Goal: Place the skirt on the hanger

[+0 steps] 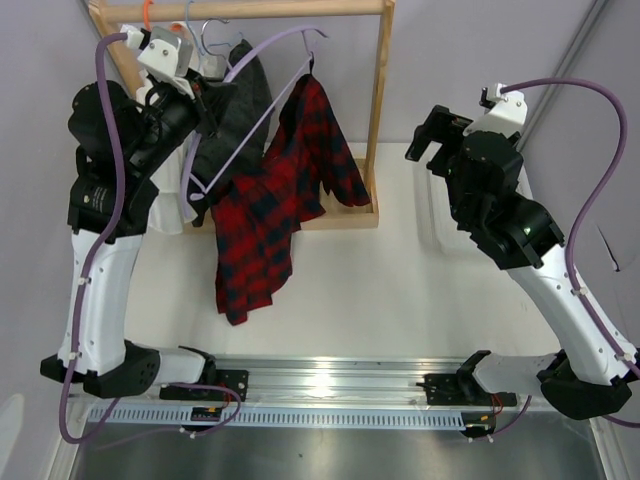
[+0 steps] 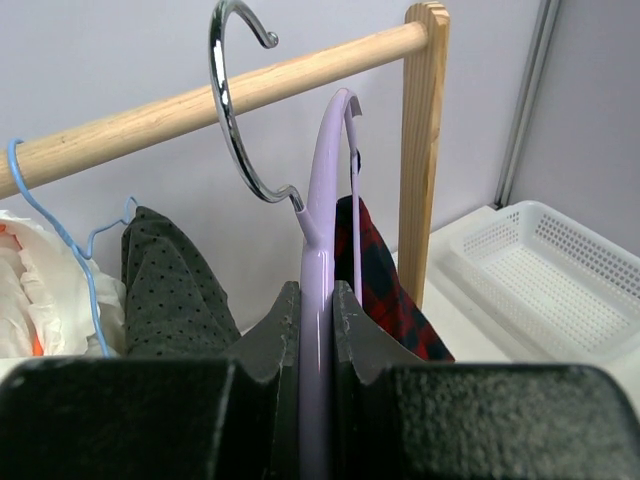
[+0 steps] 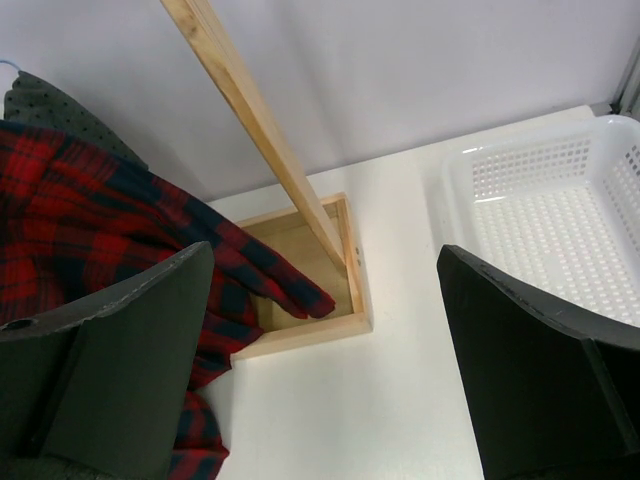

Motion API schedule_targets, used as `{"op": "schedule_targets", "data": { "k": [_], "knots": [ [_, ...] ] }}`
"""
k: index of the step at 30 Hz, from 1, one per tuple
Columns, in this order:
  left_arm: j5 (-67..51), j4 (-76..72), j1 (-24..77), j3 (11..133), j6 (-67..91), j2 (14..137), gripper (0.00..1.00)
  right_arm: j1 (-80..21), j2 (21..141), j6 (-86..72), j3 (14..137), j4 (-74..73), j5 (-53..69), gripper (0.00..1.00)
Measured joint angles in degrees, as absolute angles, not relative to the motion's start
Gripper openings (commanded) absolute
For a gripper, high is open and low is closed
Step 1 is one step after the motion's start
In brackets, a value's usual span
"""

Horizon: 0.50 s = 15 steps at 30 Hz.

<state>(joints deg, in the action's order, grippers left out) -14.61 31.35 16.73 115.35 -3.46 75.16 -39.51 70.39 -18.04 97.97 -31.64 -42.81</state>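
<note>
The lilac hanger point(image 1: 262, 105) slants in front of the wooden rail, and my left gripper point(image 1: 213, 98) is shut on it. In the left wrist view the fingers point(image 2: 283, 320) clamp the hanger's neck point(image 2: 318, 250) just below its chrome hook point(image 2: 232, 110), which sits at the rail. The red-and-black checked skirt point(image 1: 265, 210) hangs from the hanger's far end and trails down onto the table; it also shows behind the hanger point(image 2: 385, 270). My right gripper point(image 1: 432, 135) stands open right of the rack, apart from the skirt point(image 3: 90, 210), with nothing between its fingers point(image 3: 325, 255).
The wooden rack has an upright post point(image 1: 378, 110), a rail point(image 2: 150, 115) and a box base point(image 3: 310, 330). On the rail hang a dark dotted garment point(image 2: 170, 280), a pale blue hanger point(image 2: 70, 240) and a white garment point(image 2: 30, 290). A white basket point(image 3: 560, 200) sits at the right.
</note>
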Motion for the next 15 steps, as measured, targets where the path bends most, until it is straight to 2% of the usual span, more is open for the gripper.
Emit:
{"op": "schedule_targets", "data": {
  "k": [7, 15],
  "knots": [
    [-11.38, 32.10, 16.73, 119.98, -3.42, 80.38, 0.00, -38.68, 70.65, -18.68, 97.62, -32.32, -41.71, 0.99],
    [-7.77, 36.07, 16.73, 130.96, -3.97, 91.37, 0.00, -38.39, 71.40, -19.49, 97.30, -32.71, -40.60, 0.99]
  ]
}}
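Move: The shut left gripper holds the purple hanger by its neck, its hook up and the skirt on it. The rack's rod, where the hook is to go, is about 16 cm straight ahead and 8 cm higher; it lies some 43 cm left of the empty right gripper, 16 cm ahead and 16 cm up. From the left gripper, the dark garment hangs 17 cm ahead, 3 cm right; the white clothes 17 cm ahead, 8 cm left; the skirt 6 cm ahead, 12 cm right, well below. Bring the left gripper forward about 8 cm towards the rack's rod, speeding up as it goes and letting it sink slightly near the end. Keep the fingers shut on the hanger's neck, and turn the wrist some 5 to 10 degrees counter-clockwise while tipping the fingers down a little. ##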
